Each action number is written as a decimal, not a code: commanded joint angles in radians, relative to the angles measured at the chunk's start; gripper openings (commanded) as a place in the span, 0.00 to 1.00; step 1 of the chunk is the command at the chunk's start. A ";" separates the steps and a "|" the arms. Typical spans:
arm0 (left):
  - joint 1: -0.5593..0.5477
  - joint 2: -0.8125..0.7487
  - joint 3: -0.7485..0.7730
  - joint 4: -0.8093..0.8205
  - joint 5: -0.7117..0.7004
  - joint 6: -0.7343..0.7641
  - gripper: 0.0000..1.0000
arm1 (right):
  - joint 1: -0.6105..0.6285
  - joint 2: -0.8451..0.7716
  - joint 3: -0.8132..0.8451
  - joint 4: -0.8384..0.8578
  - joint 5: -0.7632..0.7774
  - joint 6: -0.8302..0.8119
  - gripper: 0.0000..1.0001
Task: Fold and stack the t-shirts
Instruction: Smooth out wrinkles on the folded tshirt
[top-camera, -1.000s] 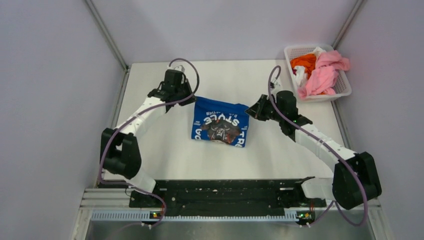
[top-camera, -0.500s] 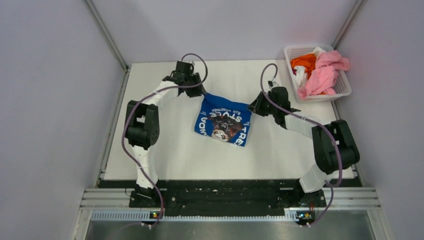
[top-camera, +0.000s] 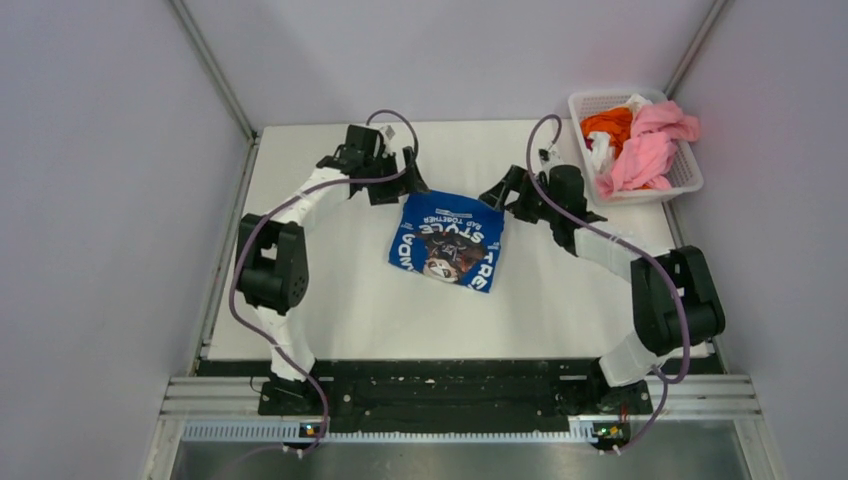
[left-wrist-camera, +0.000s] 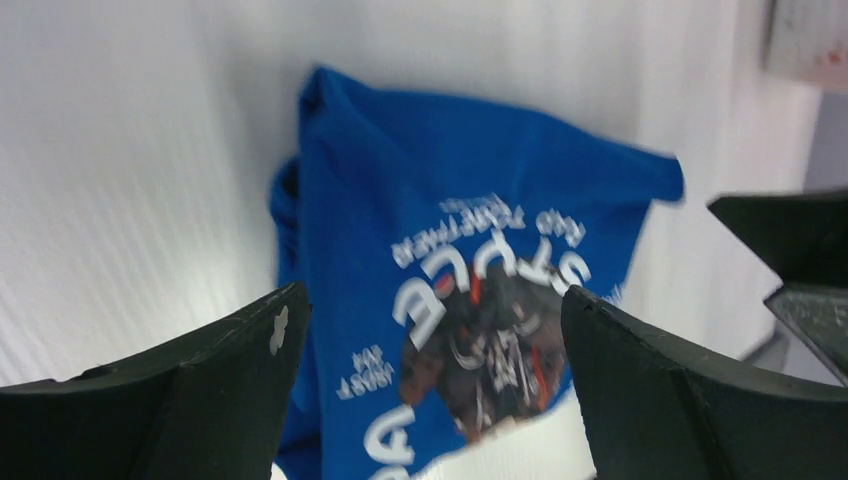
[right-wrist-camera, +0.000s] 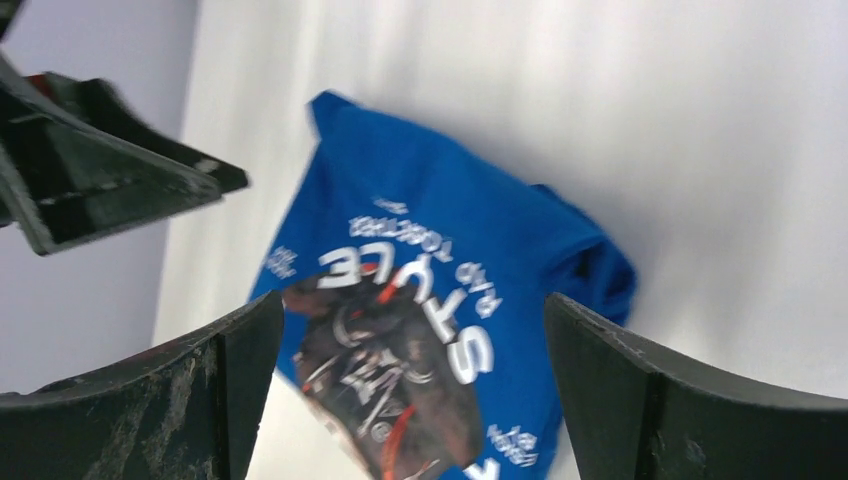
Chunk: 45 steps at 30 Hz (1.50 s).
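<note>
The royal blue t-shirt (top-camera: 447, 240) lies folded on the white table (top-camera: 330, 300), its white lettering and dark printed picture facing up. My left gripper (top-camera: 407, 181) hovers just beyond the shirt's far left corner, open, with nothing between its fingers. My right gripper (top-camera: 499, 194) stands open at the far right corner, also holding nothing. In the left wrist view the blue t-shirt (left-wrist-camera: 450, 200) shows below the open left gripper (left-wrist-camera: 432, 300). In the right wrist view the same t-shirt (right-wrist-camera: 430, 210) lies under the open right gripper (right-wrist-camera: 412, 305). Pink (top-camera: 645, 150), orange (top-camera: 607, 122) and white (top-camera: 600, 152) t-shirts are heaped in the basket.
The white lattice basket (top-camera: 655, 192) sits at the table's far right corner against the wall. Grey walls close in the table on the left, right and back. Both arms reach inward from the table's sides toward the shirt.
Both grippers were shut on the blue t-shirt's far corners and have opened, releasing it. The shirt has been carried a little farther back and now rests flat.
</note>
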 joint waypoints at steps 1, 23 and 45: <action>-0.049 -0.178 -0.155 0.078 0.208 0.009 0.99 | 0.050 -0.082 -0.059 0.192 -0.161 0.040 0.99; -0.083 -0.186 -0.582 0.090 0.147 -0.027 0.99 | 0.043 0.353 0.095 0.276 -0.131 0.093 0.99; -0.084 0.015 -0.116 0.124 0.017 -0.069 0.99 | 0.186 -0.281 -0.327 0.152 -0.154 0.114 0.99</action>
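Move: The folded blue t-shirt's middle lies about 13 cm back, 9 cm to the right of and 7 cm below my left hand, with its far left corner 2 cm left of that hand. From my right hand the middle is some 11 cm back, 14 cm left and 6 cm down. Its far right corner is 2 cm right and 1 cm back of the right hand; the clothes basket stands about 37 cm right and 13 cm ahead. With both grippers staying open, I draw my left hand back about 17 cm, after a small lift sinking low over the t-shirt's left half, then raise it and return forward to the far left part. My right hand arcs up, left and down over the far edge, hovers low, then lifts and pulls back about 12 cm, starting down above the right half. ##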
